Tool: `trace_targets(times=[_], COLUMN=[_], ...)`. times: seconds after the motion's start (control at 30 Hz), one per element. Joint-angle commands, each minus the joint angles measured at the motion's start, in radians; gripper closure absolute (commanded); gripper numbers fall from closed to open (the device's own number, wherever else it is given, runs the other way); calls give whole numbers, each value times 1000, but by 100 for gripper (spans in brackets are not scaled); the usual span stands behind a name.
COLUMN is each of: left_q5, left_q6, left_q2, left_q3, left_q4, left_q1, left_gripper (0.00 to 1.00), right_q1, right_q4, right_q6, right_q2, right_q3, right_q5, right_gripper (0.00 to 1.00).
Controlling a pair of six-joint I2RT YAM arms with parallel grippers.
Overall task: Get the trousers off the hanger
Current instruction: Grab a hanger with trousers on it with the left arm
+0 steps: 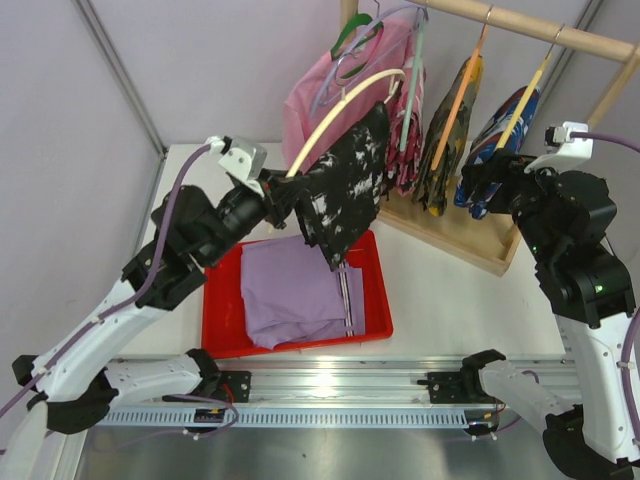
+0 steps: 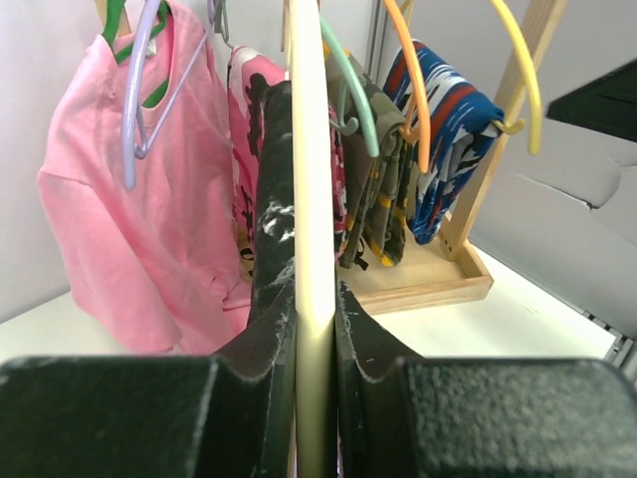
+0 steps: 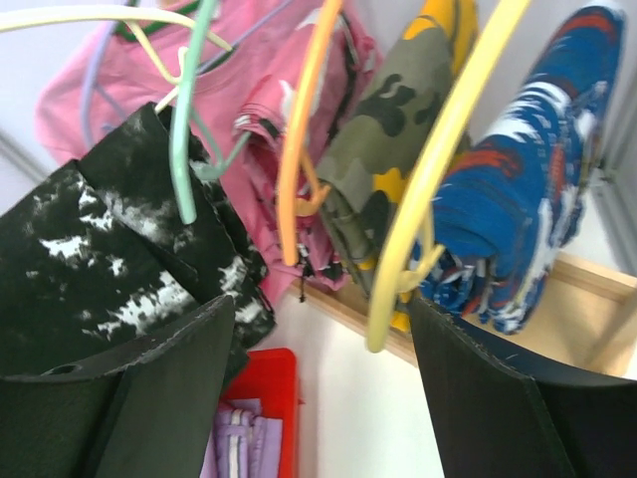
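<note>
The black trousers with white speckles (image 1: 340, 195) hang on a cream hanger (image 1: 330, 115) above the red tray (image 1: 215, 310). My left gripper (image 1: 272, 192) is shut on that hanger's bar; in the left wrist view the bar (image 2: 311, 199) runs between my fingers, midway at the gripper (image 2: 311, 299), with the black cloth (image 2: 271, 229) draped beside it. The pale lavender trousers (image 1: 295, 290) lie folded in the tray. My right gripper (image 1: 482, 185) is open by the rack; in the right wrist view (image 3: 323, 329) a yellow hanger (image 3: 428, 199) hangs between its fingers, untouched.
A wooden rack (image 1: 520, 25) with a wooden base (image 1: 470, 245) stands at the back right. On it hang a pink shirt (image 1: 320, 95), a camouflage garment (image 1: 450, 140) and a blue-red-white patterned garment (image 1: 500, 130). Grey walls enclose the left and back.
</note>
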Motion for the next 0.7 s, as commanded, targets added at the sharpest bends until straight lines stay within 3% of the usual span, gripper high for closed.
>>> trace_targets(times=[0.0,0.2,0.4,0.57,0.67], left_q5=[-172,-273,-486,-751,-860], left_q6=[42,-16,33,227,408], left_q2=[-105,-148,-164,-107,-40], left_q3=[3,-48,-86,-111,-132], left_q4=[223,195,209,354,553], left_q1=[-69,-138,-287,-493,-608], left_gripper=[100,100,100,100,100], right_q1=[-1,2,20,92,175], right_q4=[52,59,98,162,207], right_q6=[19,19,78,156,187], right_q2=[-4,2,5,65,110], right_q3=[37,48,25,47,73], right_q5=[-100,-229,-336,-414,-427], right_gripper=[21,20,20,21,21])
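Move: Almost straight below the left hand, some 46 cm down, is the red tray it carries the hanger to, with the lilac trousers in it. The black trousers on that hanger, which the right hand heads for, hang about 22 cm left of the right hand, 5 cm farther out and 10 cm lower. From the right hand, the orange hanger's near end is some 5 cm ahead and 7 cm left, the yellow hanger's end 7 cm ahead and 2 cm right. Drawing back about 6 cm and sinking some 3 cm towards the tray, the left hand keeps its pinch on the cream hanger's end and swings counter-clockwise about 10 degrees. Meanwhile the open right hand leaves the yellow hanger, sweeping about 10 cm left towards the black trousers, faster at the end, rising slightly and turning counter-clockwise nearly 30 degrees. ##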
